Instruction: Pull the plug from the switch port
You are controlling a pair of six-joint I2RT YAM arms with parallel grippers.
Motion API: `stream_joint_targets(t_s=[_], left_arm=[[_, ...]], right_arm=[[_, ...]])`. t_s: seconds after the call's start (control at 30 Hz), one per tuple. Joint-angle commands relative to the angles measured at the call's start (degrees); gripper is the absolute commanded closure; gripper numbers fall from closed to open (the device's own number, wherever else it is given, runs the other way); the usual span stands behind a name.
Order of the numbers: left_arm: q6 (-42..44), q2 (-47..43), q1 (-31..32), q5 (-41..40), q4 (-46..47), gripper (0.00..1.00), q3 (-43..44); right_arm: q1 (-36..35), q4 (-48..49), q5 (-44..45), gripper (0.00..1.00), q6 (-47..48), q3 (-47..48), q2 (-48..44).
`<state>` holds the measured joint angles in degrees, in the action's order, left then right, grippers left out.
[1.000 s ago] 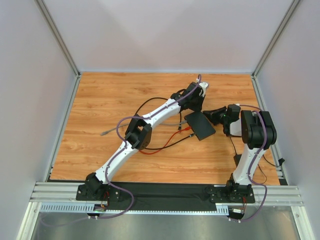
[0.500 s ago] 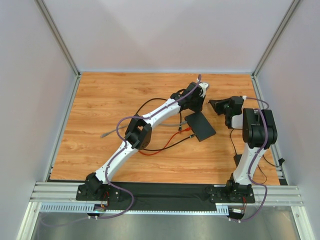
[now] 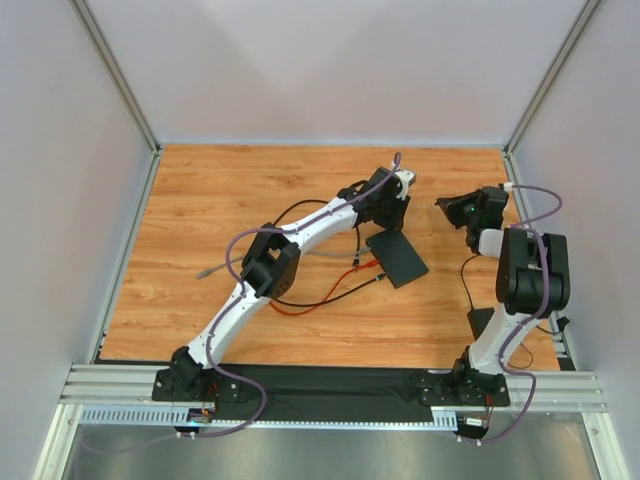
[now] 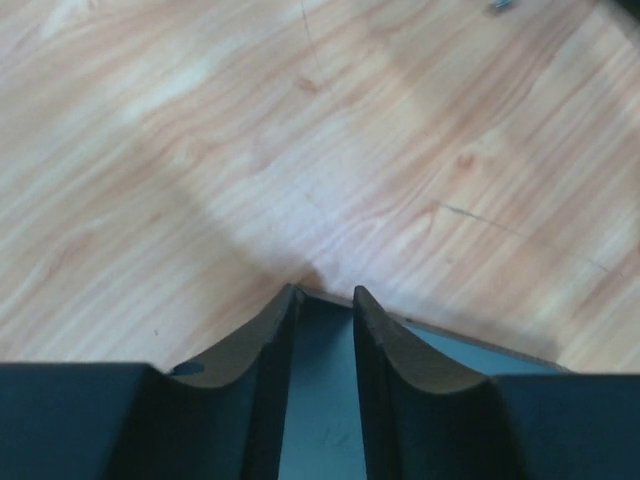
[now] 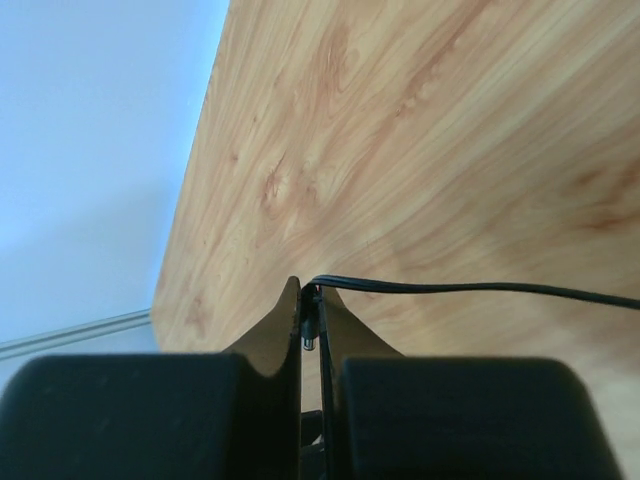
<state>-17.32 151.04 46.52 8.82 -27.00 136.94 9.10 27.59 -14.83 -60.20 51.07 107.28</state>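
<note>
The switch (image 3: 399,258) is a flat black box lying on the wooden table (image 3: 200,200). My left gripper (image 3: 386,229) stands over its far edge. In the left wrist view its jaws (image 4: 322,295) are a little apart, and the switch's dark top (image 4: 320,400) shows in the gap beneath them. My right gripper (image 3: 446,205) is lifted off to the right of the switch, apart from it. It is shut (image 5: 309,291) on the small barrel plug (image 5: 308,328), and the thin black cord (image 5: 480,287) trails away to the right.
Red and black leads (image 3: 330,290) and a grey cable (image 3: 215,268) lie left of the switch, under my left arm. A small black brick (image 3: 484,320) on a cord sits by the right arm's base. Walls enclose the table on three sides.
My right gripper has drawn back from the switch's right edge, up and to the right, with the plug in it. The left jaws have widened slightly over the switch.
</note>
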Motion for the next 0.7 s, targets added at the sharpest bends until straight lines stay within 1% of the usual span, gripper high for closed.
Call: stream_joint_targets(t_s=[0.0, 0.1, 0.13, 0.17, 0.2, 0.23, 0.27, 0.3, 0.33, 0.4, 0.43, 0.47, 0.5, 0.53, 0.57, 0.6, 0.63, 0.67], left_arm=[[1.41, -8.12, 0.41, 2.16, 3.26, 0.62, -2.99], [2.11, -11.11, 0.5, 3.74, 6.42, 0.57, -5.98], [2.64, -11.82, 0.67, 3.84, 6.96, 0.52, -7.21], [2.9, -12.52, 0.67, 4.01, 7.66, 0.49, -7.91], [3.26, -13.83, 0.67, 5.23, 8.97, 0.44, -8.53], [3.78, -14.37, 0.67, 5.59, 9.42, 0.43, -9.41], [4.05, -15.76, 0.67, 5.51, 9.69, 0.43, -10.2], [4.31, -16.65, 0.67, 5.25, 10.82, 0.42, -11.42], [4.84, -17.79, 0.67, 4.81, 11.7, 0.42, -14.66], [5.02, -21.57, 0.59, 4.01, 15.04, 0.42, -18.89], [5.02, -22.8, 0.5, 3.84, 16.18, 0.42, -23.26], [5.02, -25.25, 0.5, 3.75, 17.15, 0.42, -25.3], [5.28, -26.4, 0.32, 3.58, 18.99, 0.42, -28.89], [5.45, -27.46, 0.32, 3.31, 19.62, 0.42, -30.32], [5.63, -29.21, 0.24, 2.18, 20.67, 0.42, -31.9], [5.55, -29.83, -0.03, 1.91, 20.94, 0.42, -34.26], [5.37, -30.45, -0.29, 1.64, 21.2, 0.42, -35.25], [5.19, -31.41, -0.55, 1.64, 21.64, 0.42, -36.13]], right_arm=[[2.14, -11.37, 5.85, 1.0, 8.52, -1.66, -11.1], [3.46, -20.97, 11.13, 1.0, 9.67, -2.37, -16.13], [4.07, -26.83, 11.66, 1.0, 9.32, -2.38, -18.93], [4.25, -30.55, 12.45, 1.0, 8.71, -2.2, -20.17], [4.26, -33.89, 14.55, 1.0, 7.4, -1.94, -21.49], [4.26, -40.36, 14.74, 0.99, 6.86, -1.42, -23.77], [4.43, -43.47, 17.18, 1.0, 6.68, -1.5, -24.83], [4.43, -48.64, 18.07, 1.0, 6.94, -1.85, -27.37], [4.52, -50.08, 18.95, 1.0, 6.94, -2.98, -28.96], [6.27, -51.41, 20.89, 0.99, 7.12, -8.68, -32.03], [7.32, -53.15, 21.59, 1.0, 7.29, -10.36, -34.66], [9.77, -54.39, 23.6, 1.0, 7.29, -13.42, -35.82], [11.45, -57.1, 24.05, 1.0, 7.56, -14.5, -37.66], [15.03, -58.52, 24.41, 1.0, 7.82, -15.38, -38.46], [16.72, -59.4, 24.58, 1.0, 7.82, -17.56, -39.42], [18.74, -59.93, 24.06, 1.0, 8.0, -18.45, -40.91], [22.24, -60.81, 24.15, 1.0, 7.82, -18.98, -41.54], [23.67, -61.69, 25.45, 0.98, 8.08, -19.16, -42.06]])
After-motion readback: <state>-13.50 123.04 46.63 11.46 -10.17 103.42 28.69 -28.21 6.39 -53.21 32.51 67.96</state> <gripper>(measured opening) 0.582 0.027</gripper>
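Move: The right hand, already holding the freed black plug, has the black box roughly 34 cm back and 10 cm to its right, some 5 cm lower. The switch's middle lies about 13 cm back and 10 cm left of that hand, 5 cm down. From the left hand the switch's middle is about 8 cm straight back and 3 cm below; the red plug sits some 9 cm back, 5 cm left and 3 cm below. Still pinching the black plug, the right hand carries it away from the switch, first lifting about 6 cm as it goes back and right, then sweeping fast and lower towards the black box, some 27 cm back and 11 cm right in all, tipping down and turning clockwise. The left hand opens its fingers wider and rises about 10 cm off the switch's far corner, easing back and a little left. ##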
